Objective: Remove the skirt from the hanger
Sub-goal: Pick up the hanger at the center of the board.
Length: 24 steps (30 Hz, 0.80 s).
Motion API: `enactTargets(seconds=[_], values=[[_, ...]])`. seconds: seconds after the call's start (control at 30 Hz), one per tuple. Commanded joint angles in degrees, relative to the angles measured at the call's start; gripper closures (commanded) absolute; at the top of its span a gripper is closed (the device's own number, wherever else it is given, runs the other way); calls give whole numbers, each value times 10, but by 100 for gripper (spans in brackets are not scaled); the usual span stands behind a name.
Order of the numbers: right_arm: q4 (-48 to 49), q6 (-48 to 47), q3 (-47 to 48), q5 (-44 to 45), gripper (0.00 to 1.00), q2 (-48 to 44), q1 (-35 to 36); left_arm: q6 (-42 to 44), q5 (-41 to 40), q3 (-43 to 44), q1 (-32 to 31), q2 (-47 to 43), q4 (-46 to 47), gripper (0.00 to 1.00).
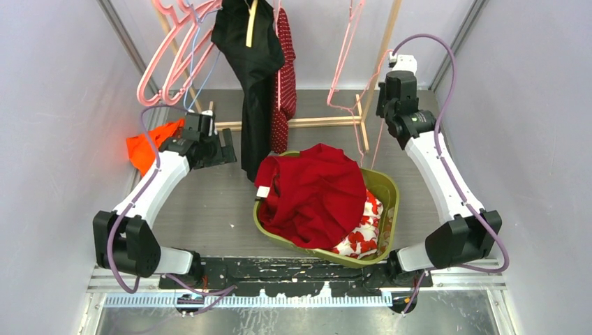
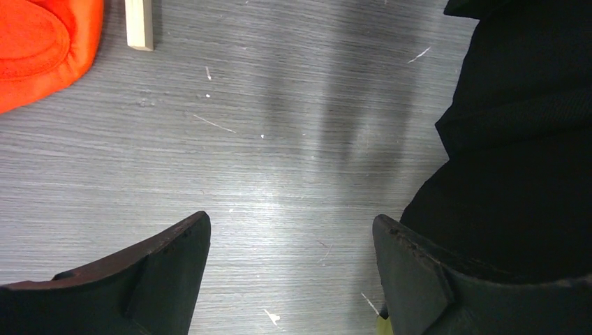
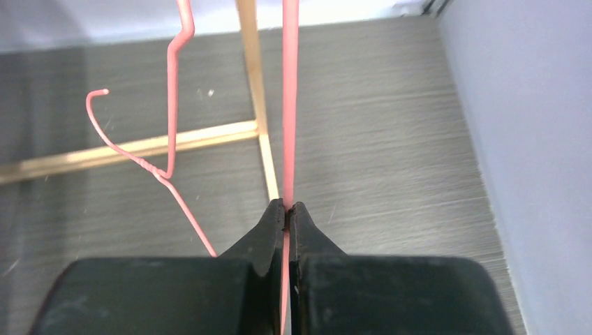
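A red garment (image 1: 317, 192), which looks like the skirt, lies heaped on top of the green basket (image 1: 386, 183), off any hanger. My right gripper (image 1: 385, 105) is raised at the back right, shut on one wire arm of a bare pink hanger (image 1: 340, 70). The right wrist view shows that wire hanger (image 3: 289, 105) pinched between the closed tips of the right gripper (image 3: 287, 207), its hook curling off to the left. My left gripper (image 1: 227, 148) hovers low over the table, open. Nothing sits between the jaws of the left gripper (image 2: 290, 237).
A black garment (image 1: 255, 77) (image 2: 516, 139) and a red dotted one (image 1: 284, 77) hang from the wooden rack (image 1: 317, 122), close to my left fingers. An orange cloth (image 1: 150, 146) (image 2: 38, 42) lies at the left. More pink hangers (image 1: 174, 56) hang top left. A floral cloth (image 1: 359, 234) shows at the front right of the basket.
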Motion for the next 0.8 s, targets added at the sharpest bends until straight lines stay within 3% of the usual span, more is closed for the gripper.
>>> enactTargets(seconds=[0.0, 0.37, 0.5, 0.67, 0.77], values=[[87, -33, 34, 97, 99, -33, 3, 37, 10, 61, -9, -16, -20, 14], [105, -114, 77, 159, 99, -48, 3, 28, 106, 143, -49, -85, -5, 13], [86, -147, 85, 155, 99, -63, 3, -20, 203, 152, -72, -75, 31, 13], [52, -158, 88, 129, 99, -92, 3, 5, 189, 103, -153, -70, 32, 13], [20, -144, 95, 104, 99, -100, 3, 10, 178, 74, -164, -75, 26, 13]])
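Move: The right hand already grips a pink hanger by its long bottom bar; the rack's wooden post stands about 7 cm to its left and 4 cm ahead, and a hanging pink hanger 10 cm left, 3 cm ahead and some 15 cm higher. For the open left hand, the held hanger is roughly 36 cm right, 5 cm ahead and 13 cm up; the black skirt's hem is 7 cm right and 4 cm back, the red cloth 20 cm right and 10 cm back, both lower. The right hand keeps the pink hanger pinched and lifts it about 11 cm, easing some 5 cm right and later a little back, away from the rack's post, while the wrist rolls and tips its fingers upward. The left hand, still wide open, rises about 14 cm and swings some 13 cm right to the black skirt's lower part, turning nearly 30 degrees clockwise towards the held hanger, then draws back and begins to sink. ##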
